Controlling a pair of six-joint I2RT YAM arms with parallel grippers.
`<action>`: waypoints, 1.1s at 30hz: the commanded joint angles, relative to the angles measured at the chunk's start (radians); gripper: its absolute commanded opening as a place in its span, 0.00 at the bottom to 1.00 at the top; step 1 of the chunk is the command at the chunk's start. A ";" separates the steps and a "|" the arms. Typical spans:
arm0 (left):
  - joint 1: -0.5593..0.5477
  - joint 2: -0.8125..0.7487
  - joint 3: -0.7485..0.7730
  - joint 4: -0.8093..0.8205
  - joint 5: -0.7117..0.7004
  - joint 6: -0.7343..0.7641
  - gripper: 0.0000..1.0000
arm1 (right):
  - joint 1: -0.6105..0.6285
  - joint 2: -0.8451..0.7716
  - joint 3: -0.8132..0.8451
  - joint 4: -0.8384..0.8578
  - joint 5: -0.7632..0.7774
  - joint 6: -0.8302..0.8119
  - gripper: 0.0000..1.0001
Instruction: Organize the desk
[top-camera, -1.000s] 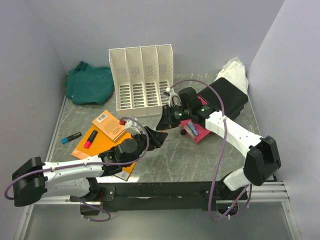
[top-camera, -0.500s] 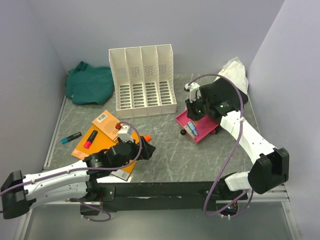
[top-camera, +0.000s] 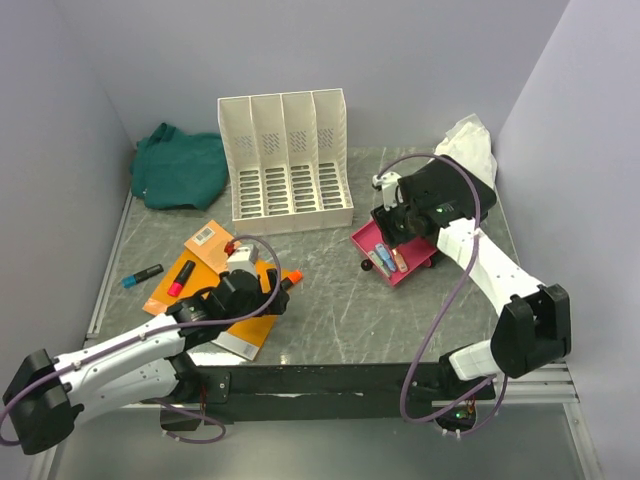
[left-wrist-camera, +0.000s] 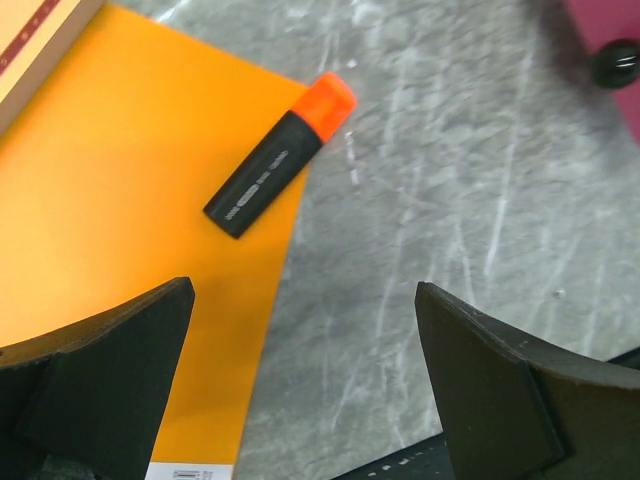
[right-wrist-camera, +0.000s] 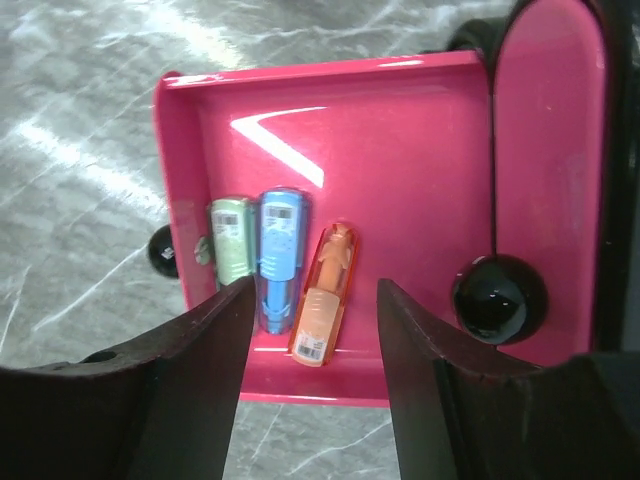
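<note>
The desk (top-camera: 340, 310) is dark grey-green stone with white veins. My left gripper (top-camera: 272, 292) hangs wide open and empty over the edge of an orange folder (left-wrist-camera: 120, 200). Just ahead of its fingers (left-wrist-camera: 302, 300), a black highlighter with an orange cap (left-wrist-camera: 280, 155) lies across that edge. My right gripper (top-camera: 392, 232) is open over a pink tray (right-wrist-camera: 400, 150). An orange pen case (right-wrist-camera: 322, 295) lies loose in the tray between its fingers (right-wrist-camera: 315, 290), beside a blue one (right-wrist-camera: 280, 250) and a green one (right-wrist-camera: 232, 240).
A white file rack (top-camera: 285, 160) stands at the back, with a green cloth (top-camera: 180, 165) to its left. A black case (top-camera: 455, 195) and a white bag (top-camera: 470, 140) sit at the back right. On the left lie a tan book (top-camera: 218, 248), a pink-capped highlighter (top-camera: 181, 277) and a blue marker (top-camera: 142, 276).
My right gripper swung from the desk's middle to the pink tray and opened, leaving the orange pen case there. My left gripper opened fully and drew back to the left.
</note>
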 joint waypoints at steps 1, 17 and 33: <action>0.045 0.048 0.051 0.003 0.074 0.014 0.99 | -0.021 -0.087 0.011 -0.040 -0.131 -0.068 0.61; 0.111 0.118 0.198 -0.100 0.101 0.023 1.00 | -0.145 -0.498 -0.306 -0.037 -0.883 -0.338 0.67; 0.522 0.203 0.371 -0.227 0.215 0.032 0.99 | -0.187 -0.631 -0.423 0.016 -0.826 -0.349 0.86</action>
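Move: The small orange book on the folder lies about 11 cm ahead of the left hand, 14 cm to its left and 8 cm below; the black-and-orange highlighter is some 4 cm ahead and level sideways, the white rack's middle about 24 cm ahead and 2 cm to the right. The open pink drawer lies under the right hand, some 6 cm below and its middle 1 cm back; its black knob is 5 cm back and 5 cm left, the black cabinet 7 cm ahead and 12 cm right. The right hand, its load already let go, draws about 15 cm back from over the drawer and slightly left, rising some 6 cm and sinking half of that again, while it swings roughly 35 degrees counter-clockwise, rolls its left side up and spreads its fingers wider, ending clear of the drawer on the near side. The left hand, fingers staying wide open, dips a little, then goes forward, left and somewhat up past the highlighter towards the small orange book, turning nearly 20 degrees counter-clockwise and touching nothing. ##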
